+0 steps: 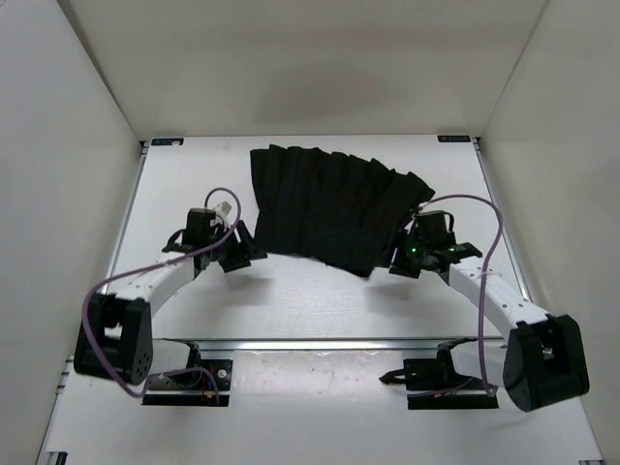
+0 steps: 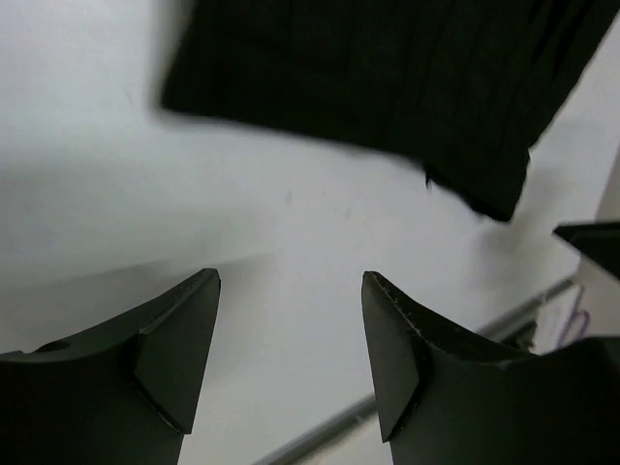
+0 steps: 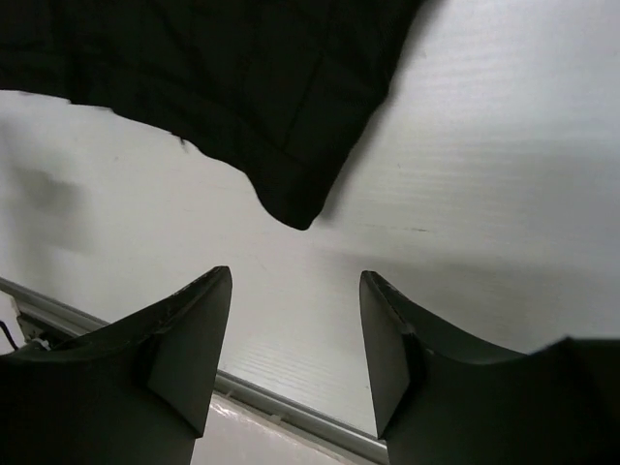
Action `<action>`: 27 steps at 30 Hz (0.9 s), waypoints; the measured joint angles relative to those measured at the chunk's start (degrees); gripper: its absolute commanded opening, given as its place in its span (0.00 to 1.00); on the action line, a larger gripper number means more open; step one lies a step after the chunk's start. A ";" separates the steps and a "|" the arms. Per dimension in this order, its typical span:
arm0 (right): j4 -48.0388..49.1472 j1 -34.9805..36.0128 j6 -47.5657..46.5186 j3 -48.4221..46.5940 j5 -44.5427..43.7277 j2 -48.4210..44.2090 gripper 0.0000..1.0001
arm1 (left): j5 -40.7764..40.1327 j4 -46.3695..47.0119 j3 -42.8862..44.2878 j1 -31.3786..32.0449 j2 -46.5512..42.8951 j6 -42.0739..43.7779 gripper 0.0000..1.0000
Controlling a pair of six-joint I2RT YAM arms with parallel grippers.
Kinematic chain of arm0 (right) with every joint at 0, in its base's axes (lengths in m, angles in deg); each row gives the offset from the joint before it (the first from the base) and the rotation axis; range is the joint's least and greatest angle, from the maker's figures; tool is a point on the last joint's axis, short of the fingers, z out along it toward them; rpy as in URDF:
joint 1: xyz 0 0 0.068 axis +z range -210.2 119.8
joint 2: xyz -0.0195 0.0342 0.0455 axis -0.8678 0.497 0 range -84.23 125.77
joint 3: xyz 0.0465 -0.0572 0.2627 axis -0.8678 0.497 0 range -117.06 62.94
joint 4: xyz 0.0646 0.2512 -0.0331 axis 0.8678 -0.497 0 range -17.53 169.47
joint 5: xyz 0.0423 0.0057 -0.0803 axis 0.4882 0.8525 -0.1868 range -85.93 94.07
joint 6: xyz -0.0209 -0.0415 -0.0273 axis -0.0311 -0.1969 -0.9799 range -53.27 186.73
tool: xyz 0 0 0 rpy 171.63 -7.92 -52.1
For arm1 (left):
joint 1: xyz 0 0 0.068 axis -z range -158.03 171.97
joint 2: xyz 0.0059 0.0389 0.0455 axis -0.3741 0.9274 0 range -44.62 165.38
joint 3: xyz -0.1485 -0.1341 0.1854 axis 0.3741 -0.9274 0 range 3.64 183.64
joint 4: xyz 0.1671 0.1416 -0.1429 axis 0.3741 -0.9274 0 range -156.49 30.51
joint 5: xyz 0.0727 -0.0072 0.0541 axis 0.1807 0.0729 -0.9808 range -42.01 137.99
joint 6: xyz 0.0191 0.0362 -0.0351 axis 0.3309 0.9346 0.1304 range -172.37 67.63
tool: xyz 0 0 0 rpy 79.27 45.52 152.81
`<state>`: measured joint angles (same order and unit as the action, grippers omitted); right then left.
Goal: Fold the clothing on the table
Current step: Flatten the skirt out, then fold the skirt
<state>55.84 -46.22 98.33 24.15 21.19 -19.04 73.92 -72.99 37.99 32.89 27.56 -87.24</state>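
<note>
The clothing (image 1: 329, 203), a black pleated garment, lies flat and fanned out on the back middle of the white table (image 1: 320, 300). My left gripper (image 1: 242, 254) hovers just off the garment's near left corner, open, with nothing between its fingers. In the left wrist view the clothing (image 2: 387, 77) fills the top, beyond the open left gripper (image 2: 291, 281). My right gripper (image 1: 405, 260) sits by the near right corner, also open and holding nothing. In the right wrist view the clothing's corner (image 3: 213, 77) lies just ahead of the open right gripper (image 3: 295, 276).
White walls close in the table on the left, back and right. A metal rail (image 1: 329, 343) runs along the near edge, with both arm bases on its near side. Purple cables loop over each arm. The rail (image 3: 291, 412) shows under the right gripper.
</note>
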 measured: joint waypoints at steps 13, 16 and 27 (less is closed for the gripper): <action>8.63 4.31 12.76 1.62 -4.68 13.44 0.51 | -13.51 -1.18 19.45 0.46 22.91 4.90 0.69; 10.64 4.28 13.75 1.62 -4.92 15.21 0.50 | -13.60 -1.55 20.72 0.46 26.60 5.53 0.65; 10.40 4.11 11.17 -3.21 -2.10 21.42 0.00 | -6.12 0.44 21.59 0.44 30.01 6.32 0.00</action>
<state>66.24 -42.11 109.50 20.94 19.09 2.38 67.80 -72.55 59.58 33.32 57.57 -80.92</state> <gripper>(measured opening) 0.018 0.025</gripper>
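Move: The black skirt's near left corner lies about 10 cm straight ahead of the open left hand and 5 cm below, with its far left corner some 30 cm beyond that and 3 cm farther left. The skirt's near right corner is closer to the open right hand: roughly 3 cm ahead, 3 cm left and 6 cm down. From the right hand, its far right corner lies about 28 cm ahead and 14 cm right, equally low. The skirt's two near corners are taken at once. The left hand goes about 10 cm forward, then sinks 5 cm onto its corner, rolling its left side up some 15 degrees and partly back. The right hand drops about 6 cm, easing left and forward and tipping about 10 degrees steeper; both then shut, pinching the cloth. ##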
